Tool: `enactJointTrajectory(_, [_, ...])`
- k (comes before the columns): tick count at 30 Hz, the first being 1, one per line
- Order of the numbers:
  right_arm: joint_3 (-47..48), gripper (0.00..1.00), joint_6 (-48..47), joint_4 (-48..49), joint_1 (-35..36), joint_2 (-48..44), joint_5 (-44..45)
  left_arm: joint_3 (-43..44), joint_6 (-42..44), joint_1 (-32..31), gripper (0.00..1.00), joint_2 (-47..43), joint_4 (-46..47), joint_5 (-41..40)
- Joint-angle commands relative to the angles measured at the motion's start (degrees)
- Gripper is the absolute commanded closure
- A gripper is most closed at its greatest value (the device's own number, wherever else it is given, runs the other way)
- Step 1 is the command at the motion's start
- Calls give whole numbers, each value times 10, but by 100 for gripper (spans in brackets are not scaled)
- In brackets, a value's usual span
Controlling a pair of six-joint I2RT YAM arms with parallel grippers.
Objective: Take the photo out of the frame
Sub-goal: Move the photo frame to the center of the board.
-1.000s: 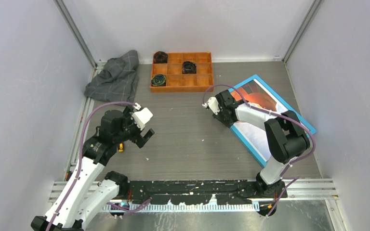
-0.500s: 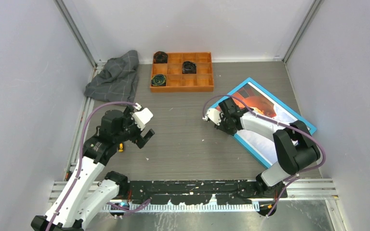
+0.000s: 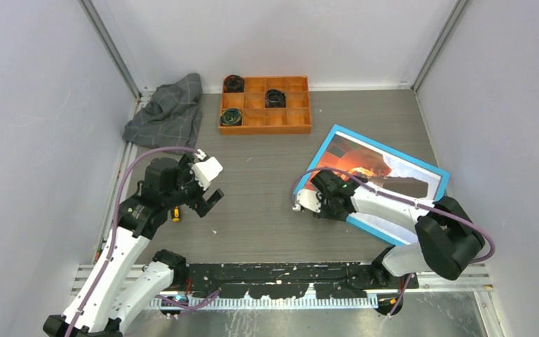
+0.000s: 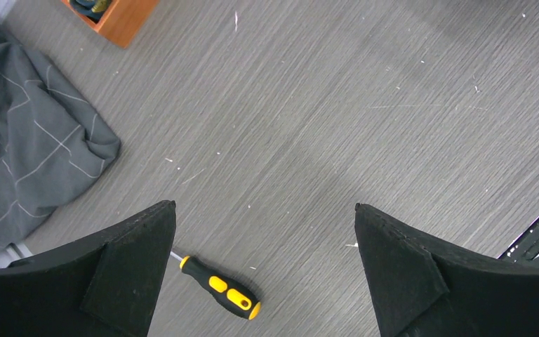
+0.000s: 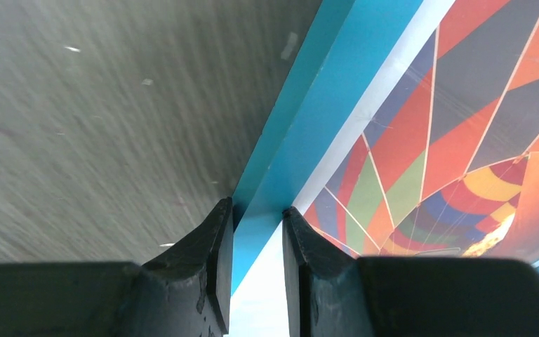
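The frame (image 3: 391, 149), a thin blue-bordered rectangle, lies front-up on the table's right side, turned at an angle. The photo (image 3: 365, 163) of an orange checkered balloon sits inside it. My right gripper (image 3: 331, 202) is shut on the frame's near-left border. In the right wrist view the blue border (image 5: 337, 91) runs between both fingers, with the photo (image 5: 463, 119) to the right of the right gripper (image 5: 258, 210). My left gripper (image 3: 210, 200) hovers open over the left of the table, holding nothing; in its own view the left gripper (image 4: 265, 210) spans bare tabletop.
An orange compartment tray (image 3: 264, 129) with dark round items stands at the back centre. A grey cloth (image 3: 168, 112) is bunched at the back left. A black-and-yellow screwdriver (image 3: 176, 215) lies under the left gripper; the screwdriver (image 4: 217, 286) and cloth (image 4: 21, 161) show in the left wrist view.
The right gripper has moved toward the near side, keeping its hold on the frame's border. The frame has slid and turned with it. The left arm has stayed put.
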Motion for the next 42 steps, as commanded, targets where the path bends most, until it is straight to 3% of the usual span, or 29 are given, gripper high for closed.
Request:
enactJointTrajectory(1, [-6, 88, -6, -37, 71, 6, -12, 31, 9, -1, 0, -6, -21, -1])
enactJointTrajectory(7, [-17, 88, 33, -38, 144, 22, -6, 30, 10, -1, 0, -15, -35, 3])
enactJointTrajectory(19, [-33, 89, 72, -93, 245, -32, 9, 6, 23, -1, 0, -18, -38, 31])
enactJointTrajectory(26, [-29, 90, 81, -83, 266, -50, 4, 1, 22, -1, 0, -10, -29, 35])
enactJointTrajectory(33, [61, 93, 84, -55, 266, 9, -60, -11, 7, -2, 0, 29, 50, -7])
enactJointTrajectory(39, [128, 94, 80, -38, 266, 70, -93, -62, 78, -6, 0, 64, 146, 4])
enactJointTrajectory(41, [151, 87, 84, -42, 266, 93, -96, -88, 97, -11, 0, 77, 179, 17])
enactJointTrajectory(42, [158, 78, 87, -44, 266, 102, -92, -100, 105, -12, 0, 79, 200, 20])
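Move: My right fingers already pinch the near long edge of the photo frame; its middle lies some 10 cm ahead and 9 cm to the right of them. The board's center, where the frame is to go, is about 13 cm ahead and 17 cm left of that hand, with the orange tray roughly 34 cm ahead and 22 cm left. From my left hand the board's center is some 11 cm ahead, 18 cm right and 18 cm below. Keeping my right grip on the near edge, I drag the photo frame low over the board: first about 8 cm back towards my bases with some left drift, then swinging left to make nearly 11 cm that way, turning it some 20 degrees counter-clockwise. My left hand, wide open, eases back slightly, then reaches forward and down a few centimetres, touching nothing. ##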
